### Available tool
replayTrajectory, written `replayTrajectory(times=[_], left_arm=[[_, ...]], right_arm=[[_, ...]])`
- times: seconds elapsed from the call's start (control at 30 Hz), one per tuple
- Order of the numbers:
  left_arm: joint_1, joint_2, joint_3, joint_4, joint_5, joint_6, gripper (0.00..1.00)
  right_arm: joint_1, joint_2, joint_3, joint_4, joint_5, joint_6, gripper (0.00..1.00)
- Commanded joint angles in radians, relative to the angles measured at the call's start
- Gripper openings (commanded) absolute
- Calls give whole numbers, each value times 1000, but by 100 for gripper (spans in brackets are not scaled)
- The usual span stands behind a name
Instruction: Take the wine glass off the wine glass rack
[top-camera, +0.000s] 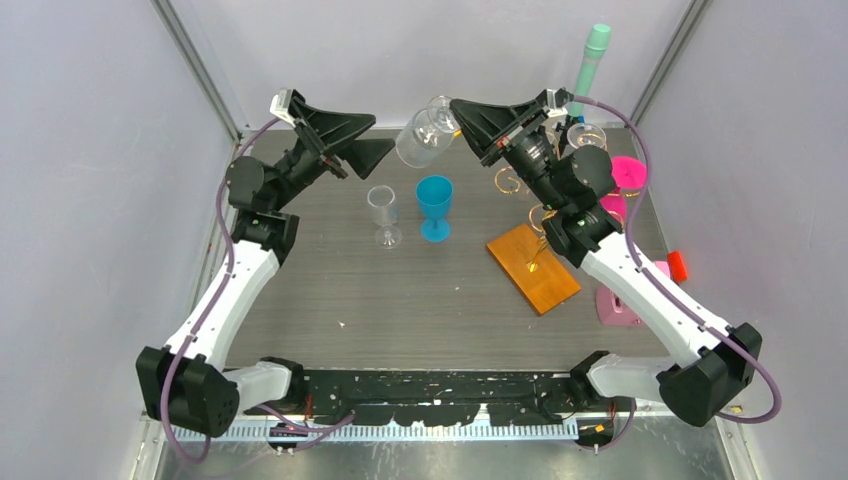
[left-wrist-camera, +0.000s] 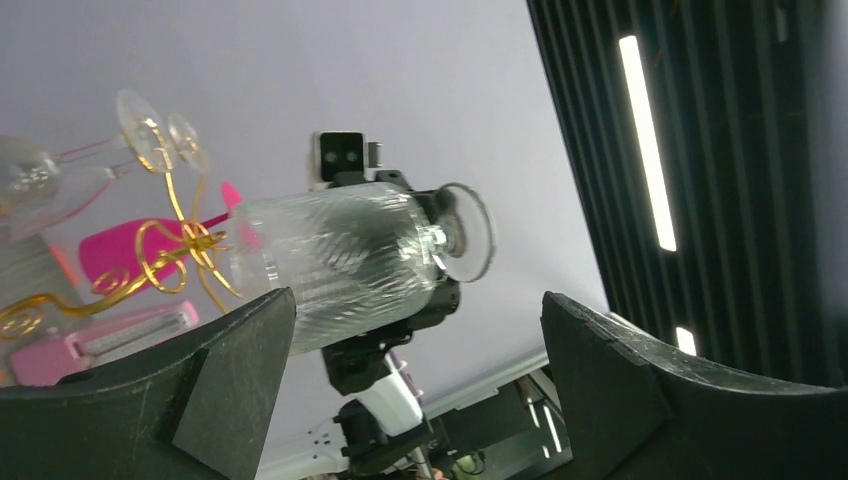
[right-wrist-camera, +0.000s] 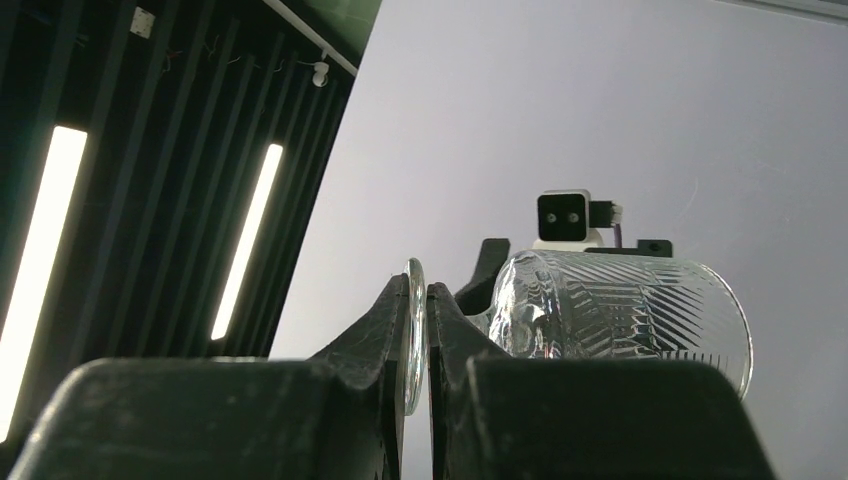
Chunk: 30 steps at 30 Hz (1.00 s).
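A clear ribbed wine glass (top-camera: 425, 135) hangs tilted in the air over the back of the table, off the rack. My right gripper (top-camera: 458, 112) is shut on its flat foot (right-wrist-camera: 413, 330), and the bowl (right-wrist-camera: 620, 305) juts out to the side. The left gripper (top-camera: 385, 137) is open just left of the bowl. In the left wrist view the bowl (left-wrist-camera: 340, 265) lies close above the left finger, between the wide-apart fingers and touching neither. The wine glass rack's gold wire arms (top-camera: 540, 215) rise from an orange-brown wooden base (top-camera: 533, 268) under the right arm.
On the table's middle stand a clear stemmed glass (top-camera: 383, 210) and a blue goblet (top-camera: 434, 205). Two clear glasses (top-camera: 587, 135) and a pink glass (top-camera: 628, 172) stay on the rack. A teal tube (top-camera: 592, 55), a pink object (top-camera: 620, 300) and a red piece (top-camera: 678, 265) lie at the right.
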Motion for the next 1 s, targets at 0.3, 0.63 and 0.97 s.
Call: replayTrajectory(times=[0.3,0.63,0.97], left_arm=[[-12,-63,27,-122,49,65,97],[-13,-84,-12,219,3,-212,70],[-13,-58,46,361,22,-310,44]], right_arm=[[63,4,61,184,13,42,0],[86,27,12,286,60,72,0],[114,41,-104,379,159,134,0]])
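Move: The wine glass hangs by its foot from the right fingertips, with the middle of the bowl about 4 cm left, 2 cm back and 4 cm below them. From the open left gripper that middle is some 7 cm right, 1 cm ahead and nearly level; the left gripper is about 11 cm left, 2 cm back and 3 cm below the right one. Far below the left gripper stand the clear glass, roughly 12 cm ahead and 2 cm left, and the blue goblet, 13 cm ahead and 9 cm right. Keep the right fingertips pinched on the foot and ease that hand back about 3 cm, slightly up and left, rolling its left side up so the bowl's mouth swings to the left gripper. Dip the left gripper briefly, then draw it back and up, some 5 cm, closing its fingers from wide to about half open at the rim. ##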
